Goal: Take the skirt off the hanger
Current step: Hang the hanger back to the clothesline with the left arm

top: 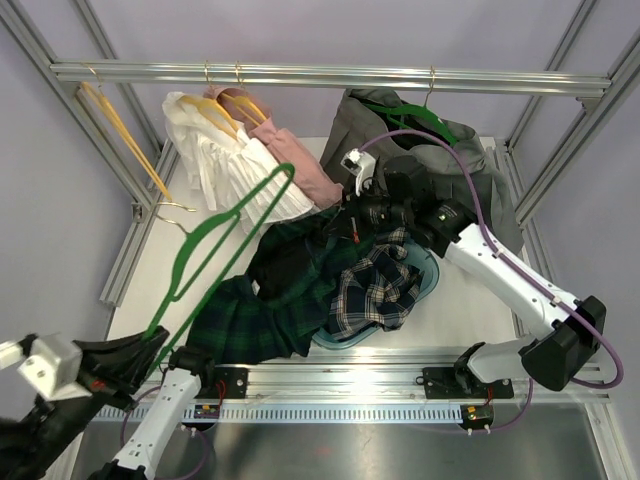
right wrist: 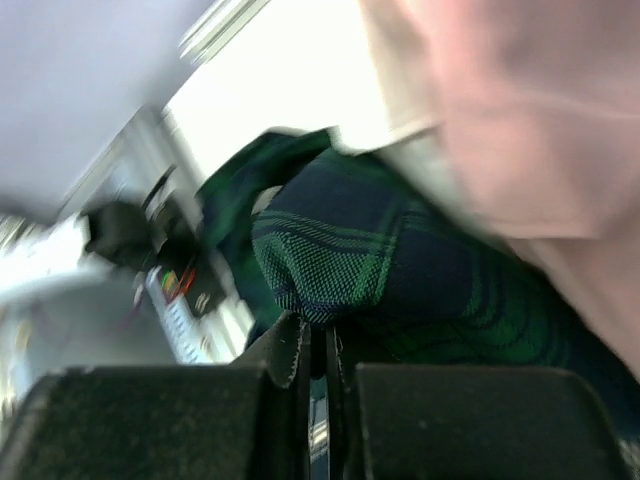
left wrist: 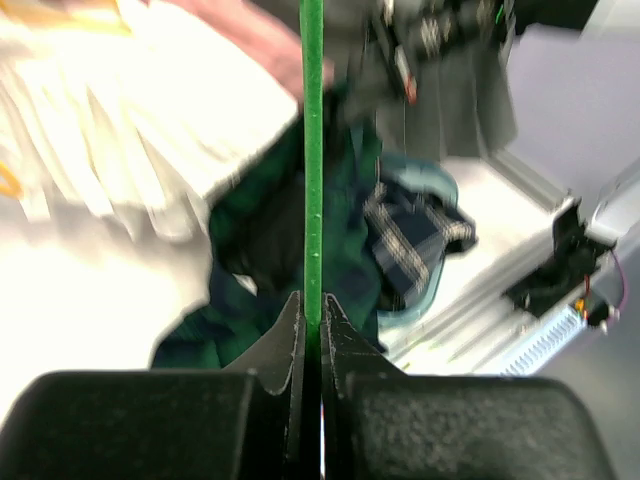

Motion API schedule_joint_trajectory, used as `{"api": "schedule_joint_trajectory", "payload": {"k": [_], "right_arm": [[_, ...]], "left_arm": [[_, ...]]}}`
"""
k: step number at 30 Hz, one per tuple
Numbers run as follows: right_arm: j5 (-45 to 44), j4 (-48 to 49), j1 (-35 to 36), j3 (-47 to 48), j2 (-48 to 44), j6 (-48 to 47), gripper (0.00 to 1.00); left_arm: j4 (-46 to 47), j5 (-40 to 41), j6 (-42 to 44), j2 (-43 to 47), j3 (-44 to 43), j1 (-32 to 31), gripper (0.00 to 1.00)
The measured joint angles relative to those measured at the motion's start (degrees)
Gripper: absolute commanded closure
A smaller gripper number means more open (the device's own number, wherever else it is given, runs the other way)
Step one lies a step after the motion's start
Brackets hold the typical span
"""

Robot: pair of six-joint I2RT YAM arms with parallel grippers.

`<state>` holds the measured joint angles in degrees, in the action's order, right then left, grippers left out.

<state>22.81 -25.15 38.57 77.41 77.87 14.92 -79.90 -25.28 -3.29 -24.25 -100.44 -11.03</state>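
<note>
The green hanger (top: 215, 235) slants from the white garment down to the bottom left, where my left gripper (top: 155, 340) is shut on its thin rod. In the left wrist view the rod (left wrist: 312, 150) runs straight up out of the closed left gripper (left wrist: 312, 305). The dark green plaid skirt (top: 265, 315) lies bunched on the table under and beside the hanger. My right gripper (top: 350, 218) reaches over the skirt's far end. Seen from the right wrist, a fold of the skirt (right wrist: 340, 250) bulges at the tips of the shut right gripper (right wrist: 317, 335).
A teal basket (top: 428, 272) holds a blue-and-white plaid garment (top: 375, 285). On the rail (top: 330, 75) hang a white pleated garment (top: 225, 160), a pink one (top: 300, 165), a grey one (top: 430, 160) and bare yellow hangers (top: 125, 130). A metal frame bounds the table.
</note>
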Motion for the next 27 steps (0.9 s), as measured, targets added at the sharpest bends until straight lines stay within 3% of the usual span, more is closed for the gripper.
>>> {"api": "schedule_joint_trajectory", "payload": {"k": [3, 7, 15, 21, 25, 26, 27], "right_arm": [[11.02, 0.15, 0.04, -0.55, 0.44, -5.44, 1.0], [20.26, -1.92, 1.57, 3.78, 4.61, -13.64, 1.0], [21.88, -15.69, 13.33, 19.23, 17.92, -32.74, 1.0], [21.27, -22.27, 15.85, 22.14, 22.64, -39.28, 0.9], [21.14, -24.98, 15.89, 24.02, 25.33, -41.18, 0.44], [21.16, -26.16, 15.91, 24.85, 25.92, -42.1, 0.25], [21.14, -27.89, 15.91, 25.9, 26.38, -43.36, 0.17]], "left_arm": [[0.52, 3.56, -2.25, -0.85, -6.01, -1.11, 1.0], [0.74, 9.84, -6.62, -0.85, -6.84, -1.62, 1.0], [-1.42, 24.79, -15.82, -1.05, 1.86, -1.62, 1.0], [-0.09, 34.69, -20.04, -0.07, 6.91, -1.62, 1.0], [2.14, 37.35, -22.45, -1.07, 14.53, -1.6, 1.0], [3.02, 37.68, -22.99, -1.9, 16.15, -1.62, 1.0], [4.24, 37.97, -23.45, -2.93, 17.64, -1.62, 1.0]]}}
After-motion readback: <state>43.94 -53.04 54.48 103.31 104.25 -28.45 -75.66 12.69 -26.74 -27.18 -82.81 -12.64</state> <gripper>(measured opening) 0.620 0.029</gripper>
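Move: The left hand still pinches the bare green hanger. The free stretch of clothesline lies roughly 50 cm ahead of it, 7 cm left and slightly higher; the yellow hanger hangs some 40 cm ahead and 11 left, the white skirt 35 ahead and 6 right. The right hand grips the dark green skirt's waist; the skirt's spread part lies about 20 cm left, 8 back and 24 below, the basket 6 back and 10 right, similarly low. Keeping its pinch on the green hanger, the left hand lifts briefly, then heads forward towards the clothesline, about 10 cm, going left and sinking too while it turns some 40 degrees counter-clockwise and tips down. The right hand carries the skirt's waist about 10 cm back and 10 left, turning counter-clockwise some 50 degrees, then sinks towards the spread cloth and opens its fingers well past halfway. ##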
